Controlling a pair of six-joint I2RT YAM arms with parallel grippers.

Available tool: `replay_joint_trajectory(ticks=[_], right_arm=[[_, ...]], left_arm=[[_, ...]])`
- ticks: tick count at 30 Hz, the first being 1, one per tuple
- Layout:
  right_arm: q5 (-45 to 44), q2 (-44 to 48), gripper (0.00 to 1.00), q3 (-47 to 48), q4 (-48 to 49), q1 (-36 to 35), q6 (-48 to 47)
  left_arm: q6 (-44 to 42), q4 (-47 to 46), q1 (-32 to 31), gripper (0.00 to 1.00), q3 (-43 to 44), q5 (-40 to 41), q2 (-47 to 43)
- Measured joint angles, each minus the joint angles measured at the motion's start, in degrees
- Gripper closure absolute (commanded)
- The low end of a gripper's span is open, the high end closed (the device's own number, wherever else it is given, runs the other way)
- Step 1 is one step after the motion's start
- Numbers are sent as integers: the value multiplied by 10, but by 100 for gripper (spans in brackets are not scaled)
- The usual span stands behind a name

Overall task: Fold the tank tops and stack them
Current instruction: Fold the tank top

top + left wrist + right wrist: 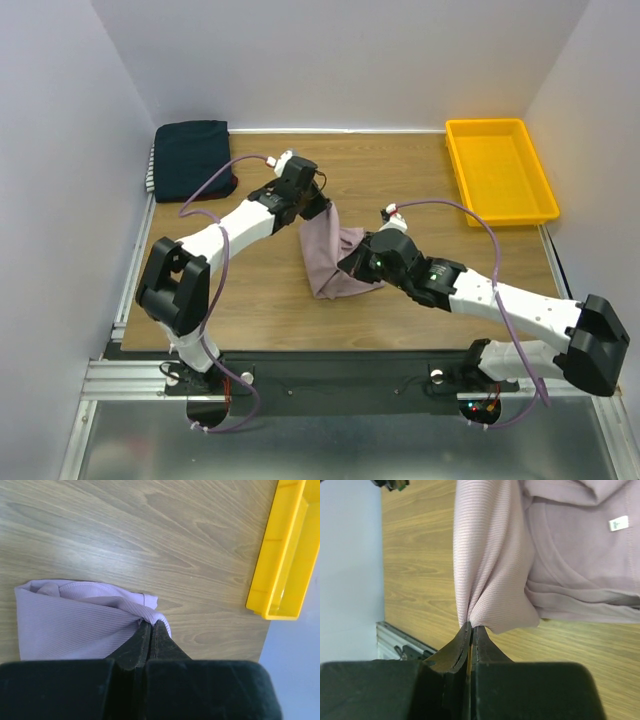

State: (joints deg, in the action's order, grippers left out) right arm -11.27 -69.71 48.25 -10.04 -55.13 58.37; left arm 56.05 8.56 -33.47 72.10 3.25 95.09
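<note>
A pale dusty-pink tank top [330, 255] is bunched mid-table, held up between both arms. My left gripper [312, 212] is shut on its upper edge; the left wrist view shows the ribbed cloth [75, 622] pinched at the gripper [151, 625]. My right gripper [352, 262] is shut on the pink top's right side; in the right wrist view a fold of the cloth [492, 575] is clamped at the gripper [471, 627]. A stack of folded tank tops [192, 157], dark navy uppermost with a striped edge showing at its left, lies at the far left corner.
A yellow plastic tray [500, 170] stands at the far right; its edge [280, 555] shows in the left wrist view. White walls close in the wooden table on three sides. A metal rail [130, 290] runs along the left edge.
</note>
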Motion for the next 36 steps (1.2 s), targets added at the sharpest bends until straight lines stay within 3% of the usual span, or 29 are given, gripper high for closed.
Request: replay_joint_trajectory(ticks=[23, 26, 29, 31, 32, 36], right_arm=[[-14, 134, 99, -190, -1, 83, 45], [-16, 143, 94, -205, -1, 90, 47], [-23, 159, 76, -224, -7, 97, 51], [-30, 172, 64, -229, -24, 99, 56], [-31, 177, 60, -229, -36, 99, 56], [-43, 201, 42, -217, -89, 97, 53]], left_arm=[[15, -3, -83, 100, 183, -21, 214], [16, -7, -90, 100, 195, -26, 239], [16, -19, -96, 100, 207, -35, 267], [14, -33, -101, 91, 207, -40, 279], [13, -45, -102, 75, 207, -44, 285], [4, -108, -103, 46, 207, -74, 296]])
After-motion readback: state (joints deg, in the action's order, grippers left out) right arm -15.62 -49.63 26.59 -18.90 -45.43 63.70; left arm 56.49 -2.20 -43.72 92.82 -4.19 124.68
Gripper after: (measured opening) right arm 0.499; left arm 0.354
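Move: Each hand already pinches an end of the tank top's raised edge. For the left, the landing spot is about 16 cm right, 1 cm ahead and 9 cm below; for the right, about 12 cm right, 1 cm back and 9 cm below. The tank top's resting part is centred some 13 cm back and 7 cm right of the left hand. From that hand the yellow bin stands roughly 46 cm right, 9 cm ahead, and the dark stack 35 cm left, 12 cm ahead. Keeping their pinch on the raised edge, both hands carry it right and down over the tank top's resting part, the left some 16 cm across, the right about 13 cm, sinking 8 or 9 cm and swinging about 15 degrees clockwise. Near the table the fingers part, the right to half open and letting go, the left about a third. ##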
